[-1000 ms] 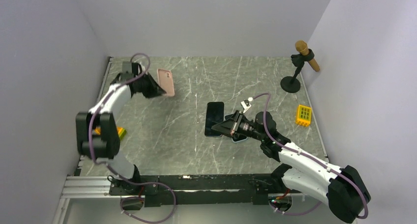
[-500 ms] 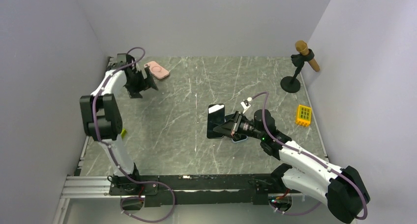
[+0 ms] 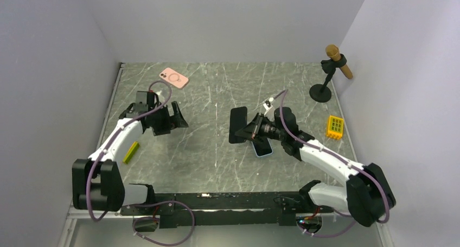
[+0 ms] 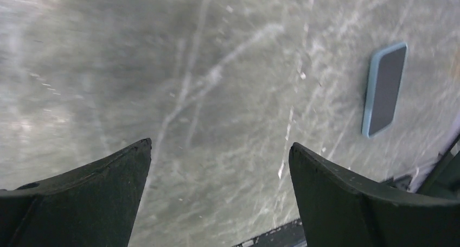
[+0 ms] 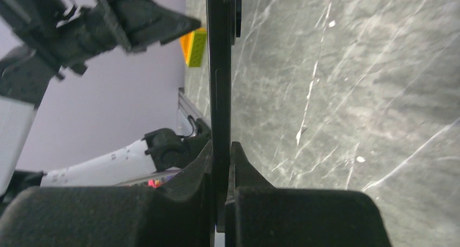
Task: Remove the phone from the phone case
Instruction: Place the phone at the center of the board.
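Observation:
The pink phone case (image 3: 173, 77) lies flat on the table at the back left, with nothing gripping it. My left gripper (image 3: 180, 118) hangs open and empty in front of it, well apart; in the left wrist view the left gripper (image 4: 219, 149) has only bare table between its fingers. My right gripper (image 3: 245, 134) is shut on the black phone (image 3: 237, 125) and holds it up with its broad face upward near the table's middle. Seen edge-on, the phone (image 5: 219, 68) sticks out from the pinched right gripper (image 5: 221, 149).
A second phone in a light blue case (image 3: 263, 147) lies under the right arm, also visible as the blue-cased phone (image 4: 385, 89). A microphone on a stand (image 3: 328, 76) and a yellow block (image 3: 335, 127) sit at the right. A green-yellow block (image 3: 131, 152) lies at the left.
My left gripper opened and let go of the pink case, which now lies at the back left; the left arm drew back toward me. The right gripper shifted the phone slightly away.

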You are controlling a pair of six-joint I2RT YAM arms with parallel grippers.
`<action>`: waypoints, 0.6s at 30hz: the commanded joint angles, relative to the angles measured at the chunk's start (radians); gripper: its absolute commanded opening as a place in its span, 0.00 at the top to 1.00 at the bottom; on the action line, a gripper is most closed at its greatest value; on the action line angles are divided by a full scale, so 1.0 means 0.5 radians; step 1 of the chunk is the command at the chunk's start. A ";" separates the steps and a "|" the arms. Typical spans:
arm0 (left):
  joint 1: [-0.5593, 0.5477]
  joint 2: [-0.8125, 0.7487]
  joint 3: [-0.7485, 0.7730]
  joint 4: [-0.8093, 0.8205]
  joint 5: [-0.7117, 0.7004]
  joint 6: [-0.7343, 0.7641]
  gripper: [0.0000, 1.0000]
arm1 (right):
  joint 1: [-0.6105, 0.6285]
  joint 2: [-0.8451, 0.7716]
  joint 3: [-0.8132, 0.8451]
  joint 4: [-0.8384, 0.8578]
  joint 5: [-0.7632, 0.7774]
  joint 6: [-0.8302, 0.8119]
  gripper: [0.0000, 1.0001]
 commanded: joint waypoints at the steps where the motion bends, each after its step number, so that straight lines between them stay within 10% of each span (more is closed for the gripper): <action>1: -0.167 -0.215 -0.065 0.099 0.090 -0.063 0.01 | -0.109 0.203 0.263 0.023 -0.073 -0.207 1.00; 18: -0.959 -0.745 -0.523 0.312 -0.032 -0.537 0.01 | -0.654 1.898 1.863 -0.542 -0.253 -0.850 0.97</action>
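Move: The right hand already grips the bare phone; the open stretch of board ahead of it lies about 26 cm forward, 2 cm left and some 16 cm below. The blue-cased phone is about 4 cm ahead, 6 cm right and 16 cm down; the microphone stand is about 28 cm ahead, 34 cm right and 8 cm down. From the empty left hand, the open spot is roughly 18 cm ahead, 36 cm right and 10 cm down. Forward and increasingly fast, the right hand carries the phone some 22 cm away from the blue-cased phone, sinking about 7 cm towards the open far part of the board. The grip stays shut while the left-pointing fingers tip about 15 degrees further down. The left hand, empty and wide open, draws back and to the right, about 10 cm each way, turning clockwise away from the pink case. ##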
